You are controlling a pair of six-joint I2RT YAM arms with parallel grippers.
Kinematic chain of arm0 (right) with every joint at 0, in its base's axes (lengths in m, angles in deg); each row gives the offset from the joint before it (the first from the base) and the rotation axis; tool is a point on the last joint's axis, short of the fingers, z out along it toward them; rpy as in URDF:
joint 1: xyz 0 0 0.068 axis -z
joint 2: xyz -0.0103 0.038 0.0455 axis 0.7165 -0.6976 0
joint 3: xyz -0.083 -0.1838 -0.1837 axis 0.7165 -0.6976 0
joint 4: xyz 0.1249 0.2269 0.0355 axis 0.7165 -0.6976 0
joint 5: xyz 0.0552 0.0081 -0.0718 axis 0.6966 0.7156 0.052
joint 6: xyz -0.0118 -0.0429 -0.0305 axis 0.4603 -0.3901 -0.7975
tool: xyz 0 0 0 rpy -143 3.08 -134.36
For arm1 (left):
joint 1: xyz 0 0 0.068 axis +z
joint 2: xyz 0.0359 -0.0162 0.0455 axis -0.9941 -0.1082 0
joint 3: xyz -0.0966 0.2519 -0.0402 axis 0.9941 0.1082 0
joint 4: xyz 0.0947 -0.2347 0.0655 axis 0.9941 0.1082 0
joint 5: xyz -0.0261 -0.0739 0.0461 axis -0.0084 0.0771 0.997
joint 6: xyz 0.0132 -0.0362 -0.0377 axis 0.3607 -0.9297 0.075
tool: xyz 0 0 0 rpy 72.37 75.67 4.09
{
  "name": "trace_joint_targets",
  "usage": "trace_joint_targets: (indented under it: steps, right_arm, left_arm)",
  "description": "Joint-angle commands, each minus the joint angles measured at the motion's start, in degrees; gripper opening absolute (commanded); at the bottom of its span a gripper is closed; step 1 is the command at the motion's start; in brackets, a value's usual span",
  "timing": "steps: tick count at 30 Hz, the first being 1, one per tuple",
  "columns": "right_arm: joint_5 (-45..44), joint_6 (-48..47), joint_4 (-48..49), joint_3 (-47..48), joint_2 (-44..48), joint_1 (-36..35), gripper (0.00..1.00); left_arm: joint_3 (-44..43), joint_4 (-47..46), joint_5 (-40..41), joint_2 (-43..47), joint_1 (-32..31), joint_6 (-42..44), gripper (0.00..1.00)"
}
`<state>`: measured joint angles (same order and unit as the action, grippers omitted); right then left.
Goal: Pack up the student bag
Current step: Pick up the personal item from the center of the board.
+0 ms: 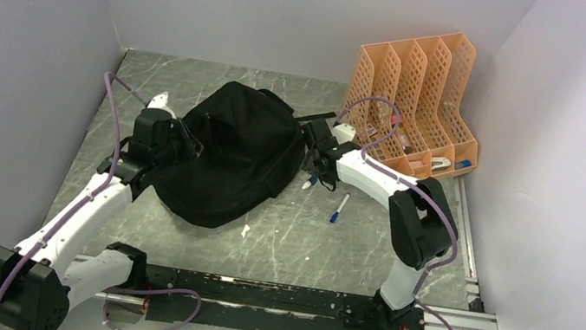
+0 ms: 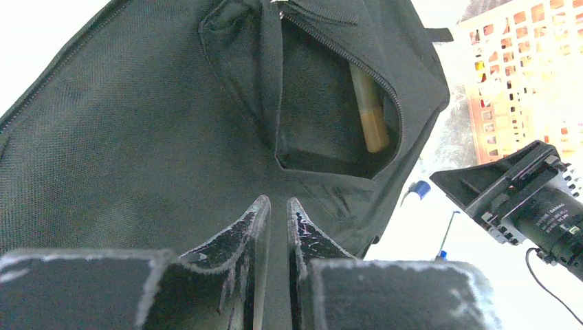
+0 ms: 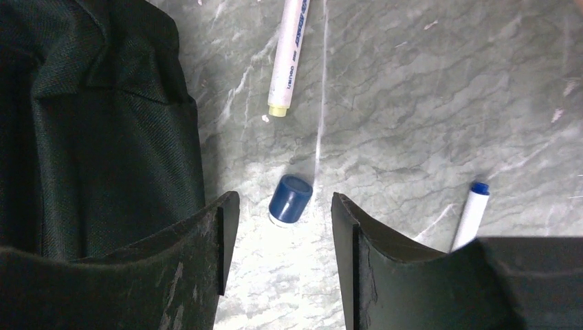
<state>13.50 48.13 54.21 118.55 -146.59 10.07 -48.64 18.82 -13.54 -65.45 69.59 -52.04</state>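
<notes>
The student bag (image 1: 229,156) lies floppy mid-table, black fabric with an unzipped front pocket (image 2: 330,117). A tan marker (image 2: 370,113) sticks out inside that pocket. My left gripper (image 1: 181,145) (image 2: 278,203) is at the bag's left side, nearly closed but holding nothing. My right gripper (image 1: 313,165) (image 3: 283,205) hangs open just off the bag's right edge (image 3: 96,124), low over the table. A small blue cap (image 3: 290,199) stands on the table just ahead of its fingertips, touching neither. A white marker (image 3: 289,58) lies beyond it.
A white pen with a blue cap (image 1: 339,209) (image 3: 471,212) lies right of the right gripper. An orange mesh file organiser (image 1: 412,104) stands at the back right with small items in its slots. Grey walls enclose the table on three sides.
</notes>
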Motion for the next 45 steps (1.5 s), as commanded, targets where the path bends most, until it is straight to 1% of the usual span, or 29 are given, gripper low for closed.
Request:
trace_joint_targets:
  steps: [1,9,17,23,26,29,30,32,34,35,37,40,42,45]
  right_arm:
    - [1.77,2.42,-0.26,1.47,-1.94,0.46,0.55]
    - [2.73,2.0,0.99,1.72,-4.33,1.33,0.53]
    - [4.02,0.98,2.44,1.69,-6.4,1.78,0.44]
    - [3.38,0.53,2.32,1.81,-6.57,1.84,0.32]
    - [2.22,0.31,2.21,1.63,-5.55,1.87,0.23]
    - [0.62,0.18,1.83,1.58,-3.56,1.82,0.14]
    - [0.26,0.09,2.15,1.44,-2.71,1.76,0.15]
    - [0.55,-0.66,3.17,0.99,-0.77,1.77,0.11]
    - [3.59,-4.88,6.13,0.16,1.57,1.57,0.02]
    - [5.74,-6.87,8.99,-0.7,3.18,1.41,0.0]
    - [10.07,-8.91,14.59,-4.56,6.77,1.18,0.0]
    - [16.63,-9.14,23.7,-9.33,11.99,1.17,0.0]
    - [21.8,-8.98,28.24,-10.25,13.6,1.09,0.0]
    - [32.37,-8.94,35.21,-10.33,13.98,0.8,0.0]
  left_arm:
    - [0.82,-0.2,-0.79,1.06,0.26,0.26,0.19]
    - [0.98,-0.17,-0.78,1.11,0.3,0.19,0.19]
    - [1.44,-0.58,-0.88,0.77,0.3,-0.13,0.19]
    - [1.16,-0.89,-1.5,0.35,0.3,-0.17,0.19]
    - [0.55,-0.84,-1.96,0.66,0.31,0.45,0.19]
    - [-0.02,-2.36,-4.4,0.95,0.31,1.45,0.24]
    - [-0.24,-3.44,-6.26,0.83,0.24,1.53,0.25]
    - [-0.67,-5.44,-9.97,0.0,0.22,1.78,0.3]
    - [-1.2,-7.58,-13.75,-1.01,0.07,1.61,0.34]
    - [-1.34,-8.86,-15.39,-1.39,0.01,1.32,0.36]
    - [-1.52,-11.27,-17.72,-1.89,-0.6,1.01,0.39]
    - [-1.88,-14.17,-19.34,-2.15,-2.69,0.98,0.46]
    - [-1.79,-16.49,-20.69,-2.33,-3.98,0.78,0.49]
    - [-0.77,-20.92,-23.12,-2.98,-5.41,-0.47,0.54]
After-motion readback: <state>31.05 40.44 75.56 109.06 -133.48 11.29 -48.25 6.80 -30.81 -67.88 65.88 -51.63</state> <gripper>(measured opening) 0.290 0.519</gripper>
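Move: Just under the open right fingers, about 4 cm down, 1 cm back and 1 cm left, lies the personal item, a small white bottle with a blue cap. The bag's middle is some 19 cm left and 3 cm ahead of that hand, the blue-ended marker 7 cm back and 7 cm right, the yellow-ended marker 9 cm ahead and 2 cm right. For the left hand, the item lies about 26 cm right, 2 cm ahead and 15 cm below. Sinking about 4 cm almost straight down, the right hand closes its fingers and pinches the personal item by its capped part, then lifts it some 11 cm, swinging 5 cm left towards the bag while its left side tilts up and it turns counter-clockwise. Late on, the left hand sweeps about 7 cm right over the bag and rises 3 cm, opening and turning some 20 degrees clockwise. ##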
